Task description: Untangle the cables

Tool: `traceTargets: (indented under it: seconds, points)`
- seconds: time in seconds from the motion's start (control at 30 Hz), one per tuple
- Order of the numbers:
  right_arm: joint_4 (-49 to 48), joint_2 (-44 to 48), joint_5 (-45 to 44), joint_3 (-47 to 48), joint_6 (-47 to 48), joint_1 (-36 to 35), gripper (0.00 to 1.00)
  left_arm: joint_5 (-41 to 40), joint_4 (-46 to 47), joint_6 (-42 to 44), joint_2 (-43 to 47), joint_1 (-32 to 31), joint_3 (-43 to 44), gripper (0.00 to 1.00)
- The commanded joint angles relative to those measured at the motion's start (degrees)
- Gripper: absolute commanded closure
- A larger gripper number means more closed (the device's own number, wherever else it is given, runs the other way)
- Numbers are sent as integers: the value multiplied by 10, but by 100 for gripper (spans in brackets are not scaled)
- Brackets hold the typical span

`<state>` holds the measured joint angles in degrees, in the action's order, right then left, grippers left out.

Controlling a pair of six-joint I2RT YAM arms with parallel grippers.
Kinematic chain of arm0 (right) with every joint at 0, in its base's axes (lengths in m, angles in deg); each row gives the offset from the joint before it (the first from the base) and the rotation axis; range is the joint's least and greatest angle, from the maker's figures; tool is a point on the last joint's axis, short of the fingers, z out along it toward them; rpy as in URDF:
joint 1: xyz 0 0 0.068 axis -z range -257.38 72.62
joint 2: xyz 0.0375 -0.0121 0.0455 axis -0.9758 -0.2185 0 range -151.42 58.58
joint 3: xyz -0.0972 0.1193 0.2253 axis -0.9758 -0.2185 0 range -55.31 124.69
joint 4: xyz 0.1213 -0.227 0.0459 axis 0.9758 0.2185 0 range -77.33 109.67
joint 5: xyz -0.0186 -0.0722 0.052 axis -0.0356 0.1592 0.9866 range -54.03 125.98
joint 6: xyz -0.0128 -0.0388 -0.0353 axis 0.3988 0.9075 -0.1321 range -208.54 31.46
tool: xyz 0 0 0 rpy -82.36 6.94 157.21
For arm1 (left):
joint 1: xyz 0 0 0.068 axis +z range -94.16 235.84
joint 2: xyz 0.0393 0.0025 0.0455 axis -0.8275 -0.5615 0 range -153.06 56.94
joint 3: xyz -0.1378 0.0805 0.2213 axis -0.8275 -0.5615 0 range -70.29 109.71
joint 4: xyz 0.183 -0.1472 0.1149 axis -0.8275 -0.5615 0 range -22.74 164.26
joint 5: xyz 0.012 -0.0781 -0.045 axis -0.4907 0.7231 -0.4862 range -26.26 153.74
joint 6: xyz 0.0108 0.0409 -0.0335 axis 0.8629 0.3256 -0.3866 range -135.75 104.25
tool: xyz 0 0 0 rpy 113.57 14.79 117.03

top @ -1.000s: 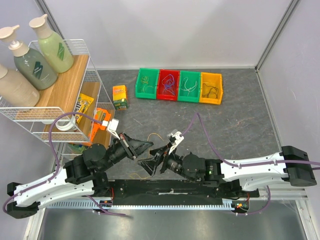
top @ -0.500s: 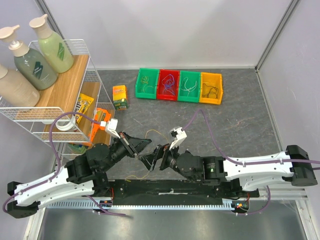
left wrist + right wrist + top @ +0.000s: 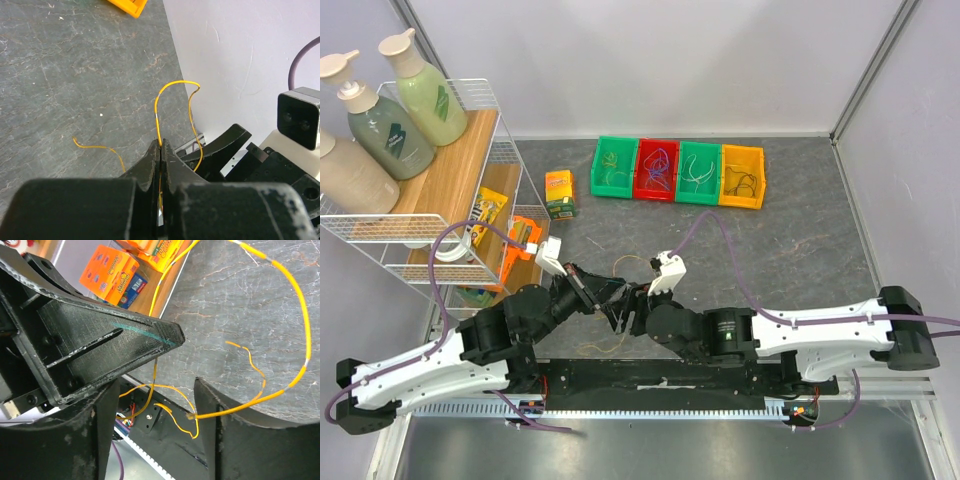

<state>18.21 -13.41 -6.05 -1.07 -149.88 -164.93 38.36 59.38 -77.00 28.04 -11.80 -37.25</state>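
A thin yellow cable (image 3: pixel 172 85) rises in a loop from my left gripper (image 3: pixel 161 145), which is shut on it. In the top view this gripper (image 3: pixel 613 292) sits mid-table near the front edge, tip to tip with my right gripper (image 3: pixel 626 312). The right gripper (image 3: pixel 155 390) is open, and curls of the yellow cable (image 3: pixel 295 290), including a loose end (image 3: pixel 192 416), hang between its jaws, clear of both. The left gripper's fingers (image 3: pixel 110 335) cross just above it. Another part of the cable hangs above the table.
A green bin (image 3: pixel 613 168), a red bin (image 3: pixel 657 170), a second green bin (image 3: pixel 700 172) and a yellow bin (image 3: pixel 742 176) hold sorted wires at the back. A juice box (image 3: pixel 560 194) stands left of them. A wire shelf rack (image 3: pixel 450 180) with bottles fills the left side.
My right gripper has turned a little, and its jaws have narrowed somewhat. The left gripper has kept its hold on the yellow cable.
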Motion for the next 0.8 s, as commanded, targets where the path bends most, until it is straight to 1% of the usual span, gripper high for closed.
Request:
traceTargets:
  seconds: [0.0, 0.07, 0.1, 0.13, 0.17, 0.2, 0.23, 0.27, 0.3, 0.33, 0.37, 0.43, 0.5, 0.53, 0.57, 0.67, 0.77]
  points:
    - [38, -24, -32, 42, -33, -3, 35, -16, 7, -33, -2, 0, 19, 98]
    - [46, -25, -38, 37, -34, -3, 45, -16, 6, -34, 0, 0, 19, 98]
    - [44, -26, -45, 33, -33, -3, 59, -16, 6, -34, 3, 0, 19, 98]
    - [36, -27, -46, 28, -25, -3, 76, -15, 6, -34, 4, 0, 19, 98]
    - [27, -27, -47, 24, -11, -3, 91, -12, 6, -32, 3, 0, 19, 98]
    - [16, -24, -47, 19, 2, -3, 100, -6, 6, -29, 6, 0, 22, 98]
    - [-4, -21, -37, 13, 30, 0, 100, 4, 5, -22, 8, 0, 22, 97]
    - [-30, -14, -17, 7, 60, 9, 100, 18, 5, -13, 12, 0, 25, 88]
    - [-51, -6, 5, -2, 93, 22, 100, 30, -1, -7, 20, 0, 27, 76]
    - [-78, 2, 41, -14, 130, 43, 100, 33, -21, -17, 32, 0, 30, 59]
    - [-111, 15, 79, -36, 154, 64, 100, 34, -41, -29, 49, 0, 31, 48]
    - [-182, 38, 167, -76, 183, 122, 100, 45, -45, -26, 88, 0, 22, 41]
    - [-224, 41, 245, -91, 203, 181, 100, 57, -39, -19, 130, 0, 13, 35]
    - [-235, 40, 270, -90, 213, 210, 100, 66, -32, -11, 153, -1, 9, 34]
    - [-243, 33, 288, -84, 225, 230, 100, 74, -31, 1, 173, 0, 8, 30]
    - [-269, 2, 328, -47, 270, 293, 100, 90, -58, 13, 211, 0, 17, 29]
    - [-292, -61, 361, 22, 299, 365, 100, 108, -87, 18, 227, 0, 30, 29]
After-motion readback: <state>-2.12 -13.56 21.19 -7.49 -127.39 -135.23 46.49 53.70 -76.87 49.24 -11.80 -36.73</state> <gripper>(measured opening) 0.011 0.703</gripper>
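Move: Just below the right hand's open fingers, about 1 cm down, runs the stretch of yellow cable that they will close on. It lies some 3 cm back and 3 cm below the left fingertips, which still hold the cable. From the right hand, the left green bin stands roughly 34 cm ahead and 4 cm left, and the red bin 34 cm ahead and 7 cm right, both about 20 cm lower. Sinking about 1.5 cm, the right hand shuts its part-open fingers and pinches the yellow cable beside the left fingertips. Only then do the left fingers open and let go, that hand drawing up, left and back some 9 cm with a slight roll. The right carries the cable quickly forward towards the bins, about 13 cm, its fingers tipping up roughly 10 degrees. ##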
